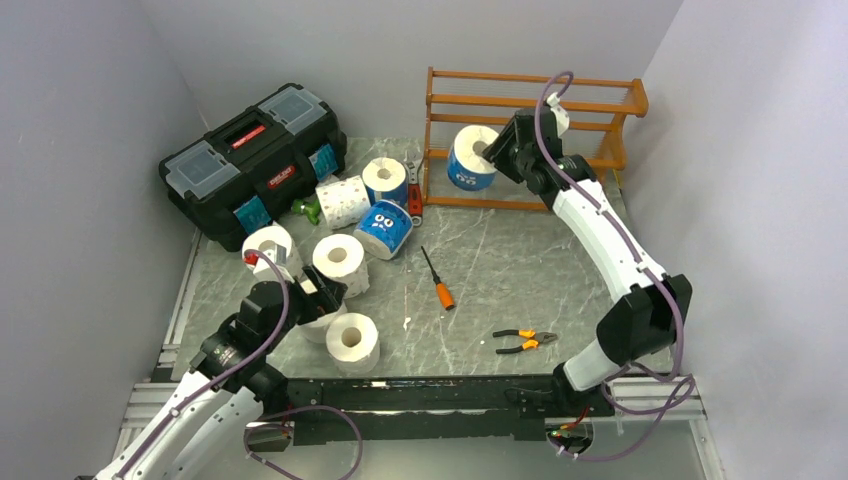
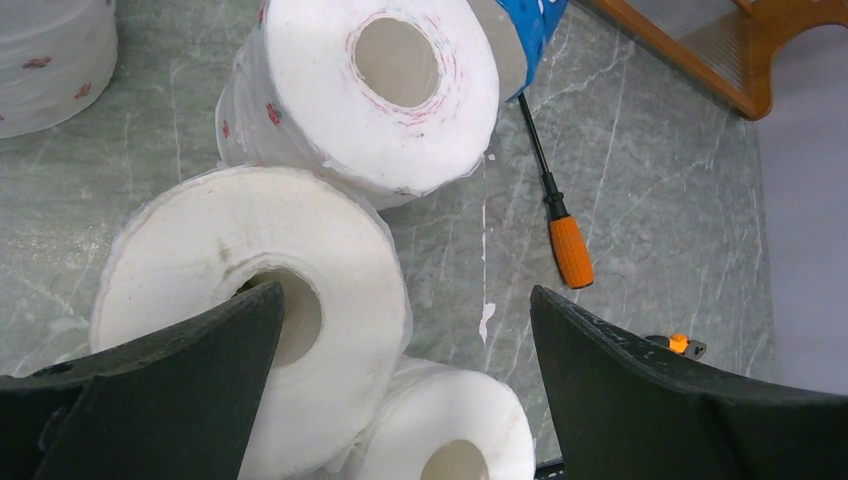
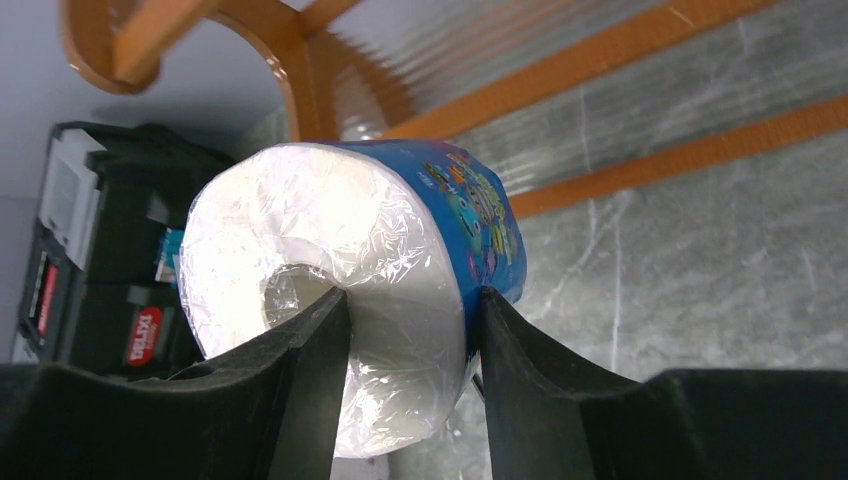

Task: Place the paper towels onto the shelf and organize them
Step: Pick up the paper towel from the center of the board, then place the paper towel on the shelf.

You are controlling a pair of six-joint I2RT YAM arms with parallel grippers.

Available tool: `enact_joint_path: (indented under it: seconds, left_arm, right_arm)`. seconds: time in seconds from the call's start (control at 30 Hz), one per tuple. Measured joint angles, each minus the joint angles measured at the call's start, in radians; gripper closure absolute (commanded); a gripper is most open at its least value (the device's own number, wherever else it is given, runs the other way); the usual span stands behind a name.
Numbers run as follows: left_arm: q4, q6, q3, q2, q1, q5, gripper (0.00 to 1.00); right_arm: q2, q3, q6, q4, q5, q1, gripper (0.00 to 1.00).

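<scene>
My right gripper [image 1: 497, 150] [image 3: 410, 312] is shut on a blue-wrapped paper towel roll [image 1: 468, 160] [image 3: 400, 215]: one finger sits in its core, the other presses its outer wall. It hangs upright, its core facing up, at the left front of the orange-brown shelf [image 1: 530, 105] [image 3: 300, 90]. My left gripper [image 1: 325, 290] [image 2: 405, 335] stands wide open over a cluster of white rolls. Its left finger hovers above the core of one roll [image 2: 200, 260], a second roll [image 2: 390, 90] lies beyond, and a third [image 2: 450, 440] is below. More rolls, white [image 1: 340, 258] and blue [image 1: 383, 228], lie mid-left.
A black toolbox [image 1: 255, 160] [image 3: 100, 250] sits at the back left. An orange-handled screwdriver [image 1: 438, 282] [image 2: 568, 248] and pliers [image 1: 525, 341] lie on the grey marbled table [image 1: 520, 260]. Grey walls close in on the sides and back.
</scene>
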Motion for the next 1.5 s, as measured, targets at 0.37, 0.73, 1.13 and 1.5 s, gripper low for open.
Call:
enact_joint_path:
  seconds: [0.37,0.73,1.13,1.5]
  left_arm:
    - [-0.017,-0.001,0.002,0.005,0.000,0.000,0.01]
    - [-0.016,-0.001,0.003,0.026,0.000,0.005,0.01]
    - [-0.022,-0.001,0.007,0.018,0.000,0.008,0.01]
    - [-0.016,-0.002,0.008,0.033,0.000,0.013,0.01]
  right_arm:
    - [0.187,0.210,-0.011,-0.018,0.007,-0.001,0.68]
    - [0.257,0.293,-0.003,-0.059,0.003,-0.002,0.68]
    - [0.377,0.409,0.023,-0.080,0.000,-0.002,0.68]
    - [0.406,0.454,0.049,-0.096,0.003,-0.002,0.66]
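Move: The right hand already holds a blue-wrapped paper towel; the left end of the shelf's lower tier, where it is being taken, lies about 12 cm ahead, 7 left and 8 below. From that hand, the red wrench lies some 14 cm ahead, 16 left and 20 below, and the standing blue roll about 13 ahead, 23 left and 15 below. From the left hand, that tier spot is roughly 36 cm ahead, 26 right and slightly higher. The right hand keeps its pinch on the paper towel, carrying it about 9 cm forward, slightly left, towards the shelf. ##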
